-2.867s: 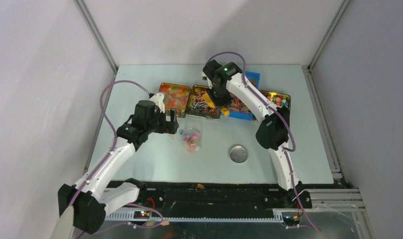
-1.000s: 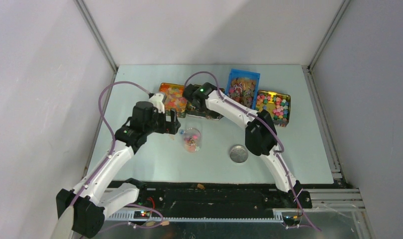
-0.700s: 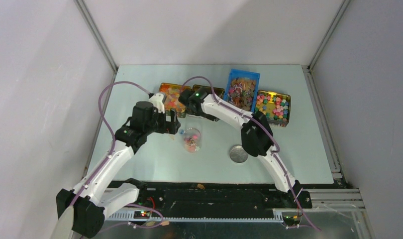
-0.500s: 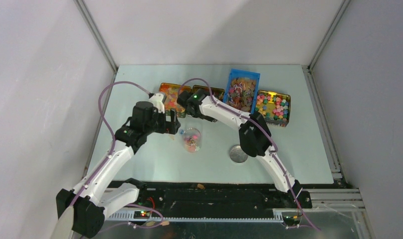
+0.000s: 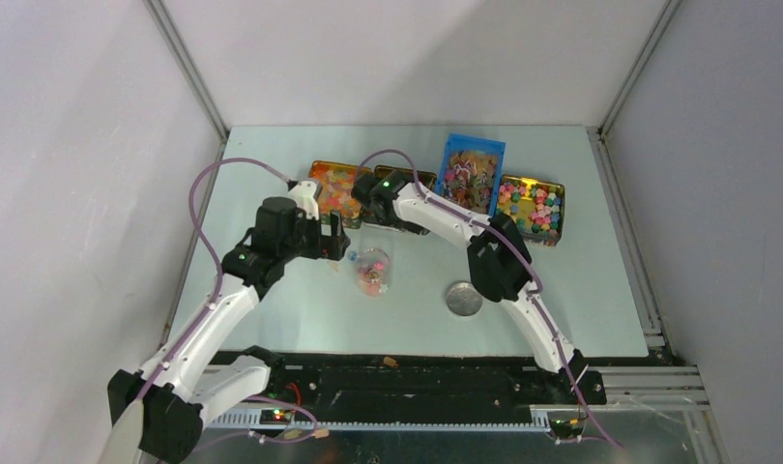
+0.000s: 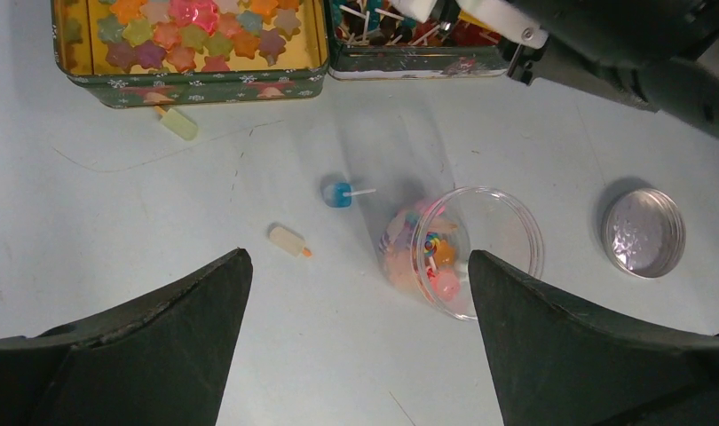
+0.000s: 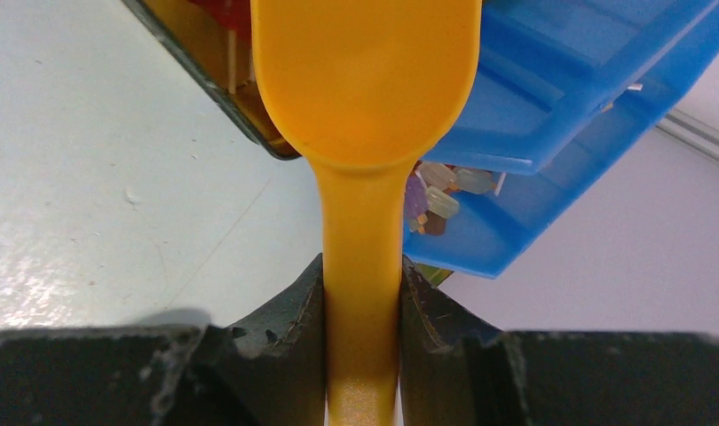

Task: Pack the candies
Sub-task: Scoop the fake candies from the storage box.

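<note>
The candies fill a row of containers at the back: star jellies in a tin, lollipops in a second tin, and mixed pieces in a blue tray and a right-hand tin. A clear cup holding some candies stands in front of the tins. My left gripper hangs open above the table just left of the cup, holding nothing. My right gripper is shut on the handle of the orange scoop, whose bowl hovers at the lollipop tin's edge beside the blue tray. I see no candy on the scoop.
Three loose sweets lie on the table: a blue lollipop, a pale piece and a yellow-green piece. The round silver lid rests right of the cup. My right wrist hides much of the lollipop tin from above.
My right arm has swung left and turned the scoop, which is still at the lollipop tin's edge. The left arm and the cup have not moved.
</note>
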You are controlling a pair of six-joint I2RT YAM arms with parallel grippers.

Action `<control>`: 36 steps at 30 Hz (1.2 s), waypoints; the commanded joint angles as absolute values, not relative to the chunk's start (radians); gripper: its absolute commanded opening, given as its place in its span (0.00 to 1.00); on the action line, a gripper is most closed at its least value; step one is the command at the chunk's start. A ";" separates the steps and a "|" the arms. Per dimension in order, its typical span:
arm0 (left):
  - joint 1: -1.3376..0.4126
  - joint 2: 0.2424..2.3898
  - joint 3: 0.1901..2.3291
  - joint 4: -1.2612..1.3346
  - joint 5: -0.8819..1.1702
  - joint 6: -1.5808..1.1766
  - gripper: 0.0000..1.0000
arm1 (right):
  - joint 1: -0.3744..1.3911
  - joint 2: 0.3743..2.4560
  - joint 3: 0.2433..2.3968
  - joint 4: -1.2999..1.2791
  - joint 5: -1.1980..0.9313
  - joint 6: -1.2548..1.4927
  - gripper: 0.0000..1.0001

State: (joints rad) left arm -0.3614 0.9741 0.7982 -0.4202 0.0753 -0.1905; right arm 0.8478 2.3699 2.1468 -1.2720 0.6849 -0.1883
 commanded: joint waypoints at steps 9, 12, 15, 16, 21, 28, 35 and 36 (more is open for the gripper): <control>-0.362 0.954 0.788 -0.387 0.057 -0.181 1.00 | 0.834 2.324 2.128 -1.253 0.670 -0.245 0.00; -0.362 0.953 0.788 -0.388 0.055 -0.181 1.00 | 0.843 2.347 2.140 -1.250 0.648 -0.253 0.00; -0.362 0.953 0.788 -0.387 0.055 -0.181 1.00 | 0.854 2.365 2.152 -1.245 0.639 -0.258 0.00; -0.363 0.953 0.788 -0.386 0.053 -0.181 1.00 | 0.857 2.372 2.163 -1.244 0.635 -0.259 0.00; -0.362 0.949 0.787 -0.389 0.049 -0.181 1.00 | 0.872 2.400 2.202 -1.228 0.584 -0.278 0.00; -0.362 0.941 0.784 -0.390 0.042 -0.181 1.00 | 0.867 2.425 2.253 -1.215 0.461 -0.267 0.00; -0.363 0.945 0.784 -0.389 0.041 -0.181 1.00 | 0.824 2.408 2.273 -1.217 0.292 -0.221 0.00; -0.363 0.945 0.784 -0.388 0.041 -0.181 1.00 | 0.818 2.407 2.274 -1.216 0.269 -0.219 0.00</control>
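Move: The lollipop tin's middle lies about 7 cm ahead of the right hand, 7 cm to its left and some 6 cm below, with the gripped scoop's blade already over it. The blue box is roughly 13 cm ahead and 9 cm right, the gummy tin 8 cm ahead and 20 cm left. The storage box, a clear jar, stands 9 cm back and 13 cm left. From the left hand, the lollipop tin is about 18 cm ahead, 13 cm right. After a brief nudge right, the right hand drives the gripped scoop left 5 cm, sinking and rolling left-side up. ##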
